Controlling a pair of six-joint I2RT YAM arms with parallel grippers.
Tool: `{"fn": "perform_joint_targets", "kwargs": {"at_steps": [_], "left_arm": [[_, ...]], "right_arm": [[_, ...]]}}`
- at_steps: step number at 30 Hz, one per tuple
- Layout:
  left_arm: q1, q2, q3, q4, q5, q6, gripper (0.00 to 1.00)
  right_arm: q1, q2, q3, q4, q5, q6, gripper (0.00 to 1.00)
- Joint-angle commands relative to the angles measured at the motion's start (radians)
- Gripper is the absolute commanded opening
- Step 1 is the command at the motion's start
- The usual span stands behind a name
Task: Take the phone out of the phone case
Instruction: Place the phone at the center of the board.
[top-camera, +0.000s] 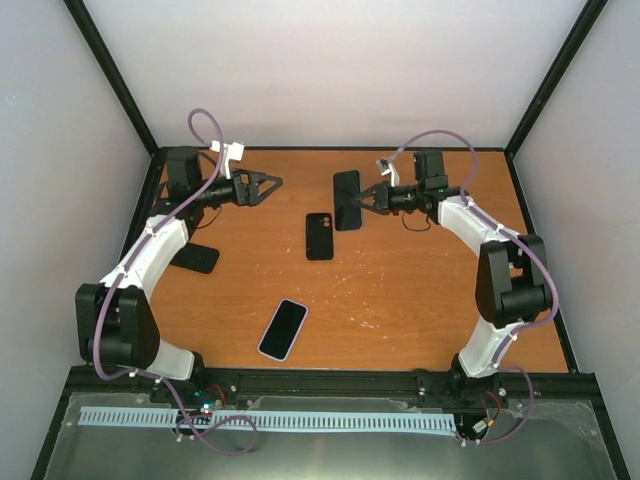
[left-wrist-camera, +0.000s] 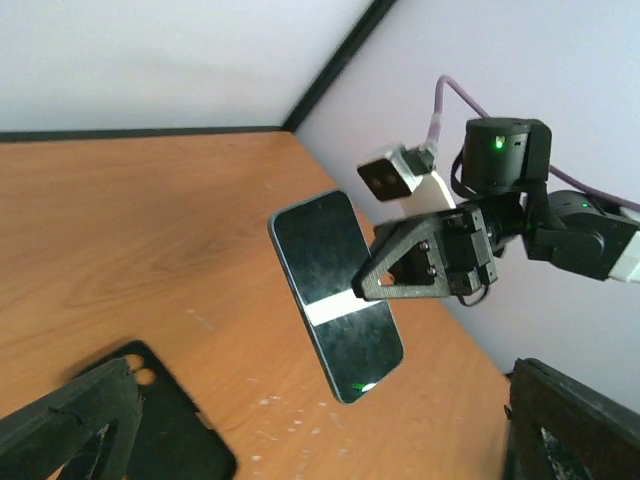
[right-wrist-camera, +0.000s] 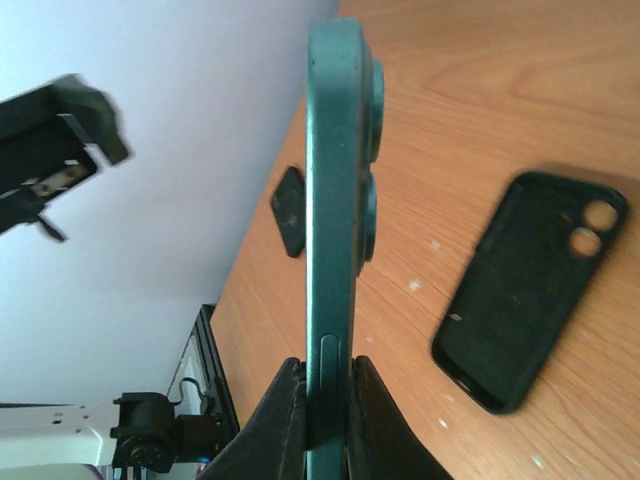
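My right gripper (top-camera: 362, 200) is shut on the dark green phone (top-camera: 347, 200) and holds it bare and upright above the table. In the right wrist view the phone (right-wrist-camera: 335, 190) is edge-on, pinched near its middle between the two fingers (right-wrist-camera: 280, 425). The empty black phone case (top-camera: 319, 236) lies flat on the table below it, inside up (right-wrist-camera: 530, 290). My left gripper (top-camera: 270, 190) hangs open to the left of the phone and touches nothing. The left wrist view shows the phone's glossy screen (left-wrist-camera: 335, 295) and a corner of the case (left-wrist-camera: 175, 430).
A second phone in a pale case (top-camera: 284, 329) lies screen up near the table's front. A flat black object (top-camera: 195, 258) rests on the wood beside the left arm. A black frame and white walls enclose the orange table (top-camera: 420, 300).
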Motion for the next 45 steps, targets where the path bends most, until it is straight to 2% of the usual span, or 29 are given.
{"fn": "perform_joint_targets", "kwargs": {"at_steps": [1,7,14,27,34,45], "left_arm": [[0.013,-0.069,0.051,-0.236,-0.192,0.23,1.0],[0.015,-0.125,0.064,-0.333,-0.507,0.27,1.0],[0.021,-0.141,0.06,-0.361,-0.563,0.308,1.0],[0.026,-0.19,0.007,-0.305,-0.46,0.357,1.0],[0.026,-0.178,0.053,-0.372,-0.446,0.448,1.0],[0.026,-0.162,0.058,-0.384,-0.44,0.426,1.0]], "right_arm": [[-0.038,0.067,-0.016,-0.071,-0.027,-0.065,0.03],[-0.046,0.182,0.015,-0.104,-0.023,-0.092,0.03],[-0.046,0.317,0.087,-0.131,-0.025,-0.097,0.03],[-0.046,0.445,0.111,-0.036,-0.05,0.006,0.03],[-0.04,0.477,0.094,0.024,-0.06,0.077,0.03],[0.005,0.51,0.096,0.034,-0.071,0.103,0.03]]}}
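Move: The phone, already pinched by its right-hand long edge in the right fingers, is bound for the bare board just right of the black phone case, a spot some 20 cm below that hand, about 3 cm ahead and 3 cm to its left. The phone case lies about 9 cm left and 1 cm ahead of the hand, equally low. From the left hand the spot is roughly 15 cm right, 4 cm ahead and 27 cm down. The phone goes down to the board beside the phone case, screen up, in the right hand's unbroken pinch: about 18 cm, fast at first and then easing, with some 3 cm forward. The wrist tips its far end down about 25 degrees to level it, then edges it slightly left against the case. The open left hand withdraws some 6 cm left, turning counter-clockwise. ##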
